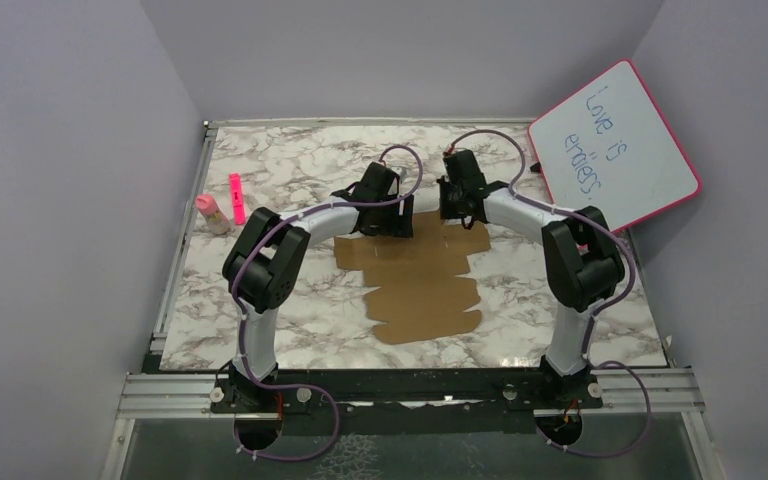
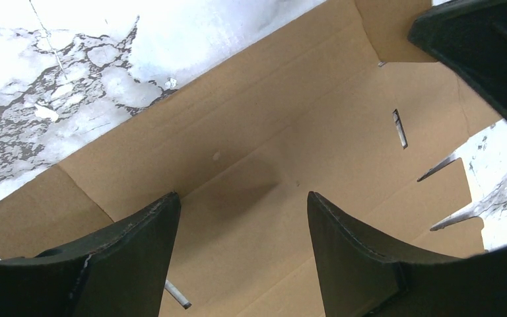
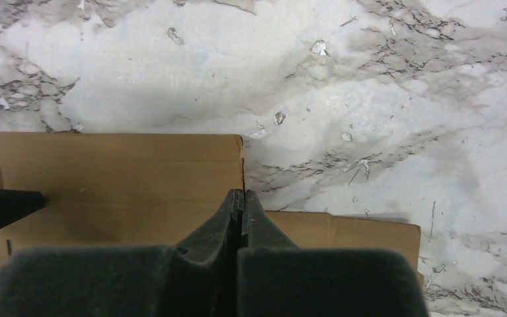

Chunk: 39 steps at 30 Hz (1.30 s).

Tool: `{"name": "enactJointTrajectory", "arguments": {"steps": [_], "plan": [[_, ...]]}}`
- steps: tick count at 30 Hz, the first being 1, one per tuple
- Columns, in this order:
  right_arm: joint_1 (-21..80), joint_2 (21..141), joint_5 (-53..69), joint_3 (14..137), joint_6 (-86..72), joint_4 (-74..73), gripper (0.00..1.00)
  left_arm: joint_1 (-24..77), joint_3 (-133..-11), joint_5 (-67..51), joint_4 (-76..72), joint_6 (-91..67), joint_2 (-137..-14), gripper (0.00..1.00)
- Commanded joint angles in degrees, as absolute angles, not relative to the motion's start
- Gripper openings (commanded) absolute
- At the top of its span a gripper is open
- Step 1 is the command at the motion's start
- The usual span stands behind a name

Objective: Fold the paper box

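The paper box [image 1: 422,282] is a flat brown die-cut cardboard sheet with creases, slits and tabs, lying mid-table on the marble. My left gripper [image 1: 388,224] hangs over its far left part, open, with bare cardboard [image 2: 290,132] showing between the fingers [image 2: 241,198] and nothing held. At the sheet's far right corner my right gripper [image 1: 464,212] is shut, and its closed tips [image 3: 241,193] sit at the cut between a flap [image 3: 119,165] and a side tab. No cardboard shows between the tips.
A pink-framed whiteboard [image 1: 615,150] leans at the back right. A pink marker [image 1: 237,197] and a small pink-capped bottle [image 1: 210,212] lie at the left edge. Purple walls close in three sides. The right gripper's dark body [image 2: 482,46] fills the left wrist view's top right.
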<state>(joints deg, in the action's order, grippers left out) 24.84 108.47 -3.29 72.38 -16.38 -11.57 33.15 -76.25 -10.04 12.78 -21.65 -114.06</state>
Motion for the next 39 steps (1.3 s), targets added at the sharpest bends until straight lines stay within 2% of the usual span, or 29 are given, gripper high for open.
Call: {"name": "enactJointTrajectory", "arguments": {"steps": [1, 13, 23, 25, 30, 36, 39], "plan": [[28.7, 111.9, -15.9, 76.4, -15.8, -18.5, 0.01, 34.5, -73.8, -10.6, 13.0, -23.0, -115.5, 0.72], [34.3, 119.7, -26.2, 84.5, -21.6, -25.3, 0.01, 35.0, -71.4, -10.9, 11.0, -24.5, -114.4, 0.72], [34.9, 116.1, -26.9, 82.7, -21.3, -22.8, 0.01, 35.1, -70.9, -8.8, 11.1, -23.5, -113.3, 0.72], [34.5, 114.5, -26.6, 81.8, -19.9, -21.9, 0.06, 35.1, -71.3, -7.1, 11.9, -22.8, -113.3, 0.73], [30.4, 108.9, -18.7, 75.4, -17.2, -17.1, 0.27, 35.1, -72.0, -4.4, 13.1, -21.4, -112.7, 0.73], [25.5, 101.5, -9.7, 68.1, -14.2, -13.0, 0.46, 35.1, -73.1, -2.2, 14.2, -20.0, -111.0, 0.74], [21.8, 98.0, -4.1, 64.3, -14.2, -11.1, 0.51, 35.1, -73.9, -0.9, 14.9, -19.1, -109.8, 0.75]]}}
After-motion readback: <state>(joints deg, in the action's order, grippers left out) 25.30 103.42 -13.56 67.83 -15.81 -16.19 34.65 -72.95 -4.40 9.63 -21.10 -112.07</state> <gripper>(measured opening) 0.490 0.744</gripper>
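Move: The right hand's shut fingers are at the end tab, the small tab at the right end of the paper box's far strip. Its middle lies about 1 cm left of them, level fore and aft and 1 cm below. The right side flap is some 4 cm back and 3 cm right, and the main panel's middle 7 cm back and 9 cm left, both about 3 cm lower. From the left hand, the end tab is roughly 5 cm ahead and 8 cm right. Right fingers push the end tab about 1.5 cm left, then retreat 6 cm right and back, half-opening. ##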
